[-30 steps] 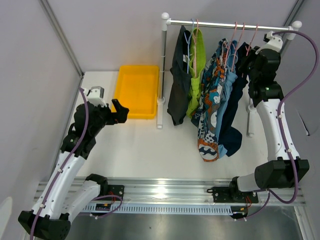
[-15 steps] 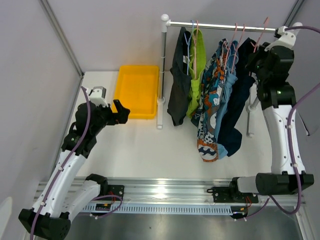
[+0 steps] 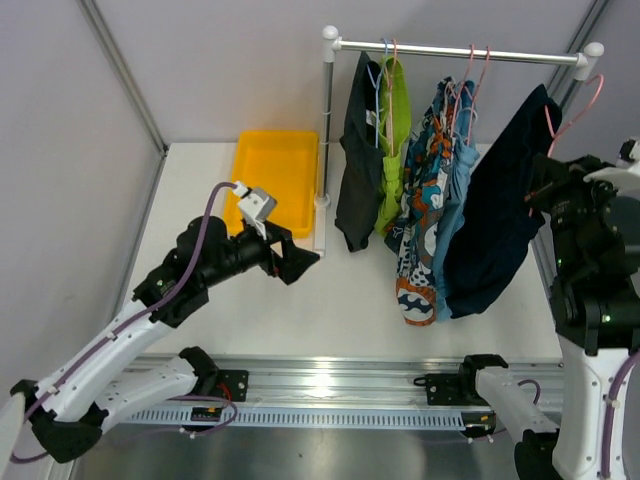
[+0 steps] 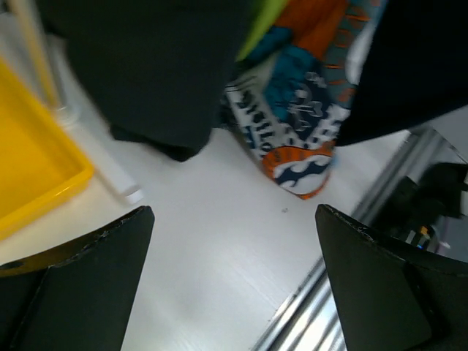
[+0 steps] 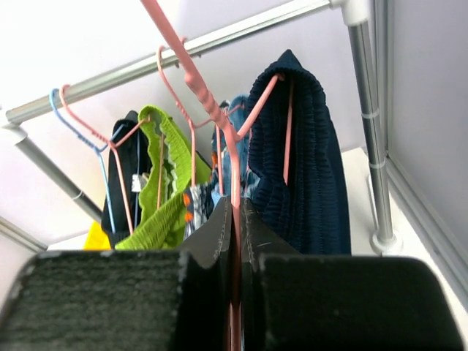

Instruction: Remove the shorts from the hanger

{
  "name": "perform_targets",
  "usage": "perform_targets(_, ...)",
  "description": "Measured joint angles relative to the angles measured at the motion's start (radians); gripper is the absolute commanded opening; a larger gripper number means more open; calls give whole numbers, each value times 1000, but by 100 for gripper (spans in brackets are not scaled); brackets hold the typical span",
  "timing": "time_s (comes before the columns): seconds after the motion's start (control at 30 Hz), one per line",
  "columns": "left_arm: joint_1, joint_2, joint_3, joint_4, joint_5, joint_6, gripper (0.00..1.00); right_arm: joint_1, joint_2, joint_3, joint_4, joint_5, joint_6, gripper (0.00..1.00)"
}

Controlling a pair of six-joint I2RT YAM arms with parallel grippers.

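Note:
My right gripper (image 3: 545,190) (image 5: 235,212) is shut on the wire of a pink hanger (image 5: 197,88) that carries the navy shorts (image 3: 500,210) (image 5: 307,168). This hanger hangs off the rail (image 3: 460,50), to the right of it and nearer to me. On the rail hang the charcoal-black shorts (image 3: 355,170), lime green shorts (image 3: 392,150), patterned shorts (image 3: 420,220) and light blue shorts (image 3: 455,190). My left gripper (image 3: 300,262) (image 4: 234,270) is open and empty, high over the table, left of the rack and facing the hanging shorts.
A yellow tray (image 3: 270,180) (image 4: 36,168) lies at the back left beside the rack's left post (image 3: 327,130). The rack's right post (image 5: 369,124) stands close to the right wall. A metal rail (image 3: 330,385) runs along the table's near edge.
The right arm lifted the pink hanger with the navy shorts off the rail and drew it right and nearer. The left arm swung from beside the tray towards the rack.

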Motion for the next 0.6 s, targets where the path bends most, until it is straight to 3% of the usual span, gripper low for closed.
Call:
perform_targets(0.3, -473, 111, 44, 104, -86, 25, 99, 1, -76, -143, -53, -60, 82, 0)
perform_targets(0.43, -631, 254, 97, 157, -150, 46, 99, 4, -61, -165, -76, -86, 114, 0)
perform_targets(0.6, -770, 498, 277, 206, -250, 93, 99, 8, -56, -164, -90, -91, 153, 0)
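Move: The navy shorts hang on the pink hanger already held by the right hand, their middle some 7 cm ahead of it, 2 cm to its left and 13 cm below. The light blue shorts lie about 10 cm ahead of that hand, 12 cm left and 22 cm below. From the open left hand, the navy shorts are roughly 12 cm ahead, 42 cm to the right and 8 cm higher; the patterned shorts are about 15 cm ahead, 25 cm right and slightly below. Swinging in empty and wide open, the left hand travels about 21 cm right and 15 cm back, nearly level, towards the navy shorts, turning some 30 degrees clockwise. The right hand keeps its pinch on the pink hanger and sinks about 7 cm, easing slightly left, fingers tipping down around 10 degrees with a little roll. ##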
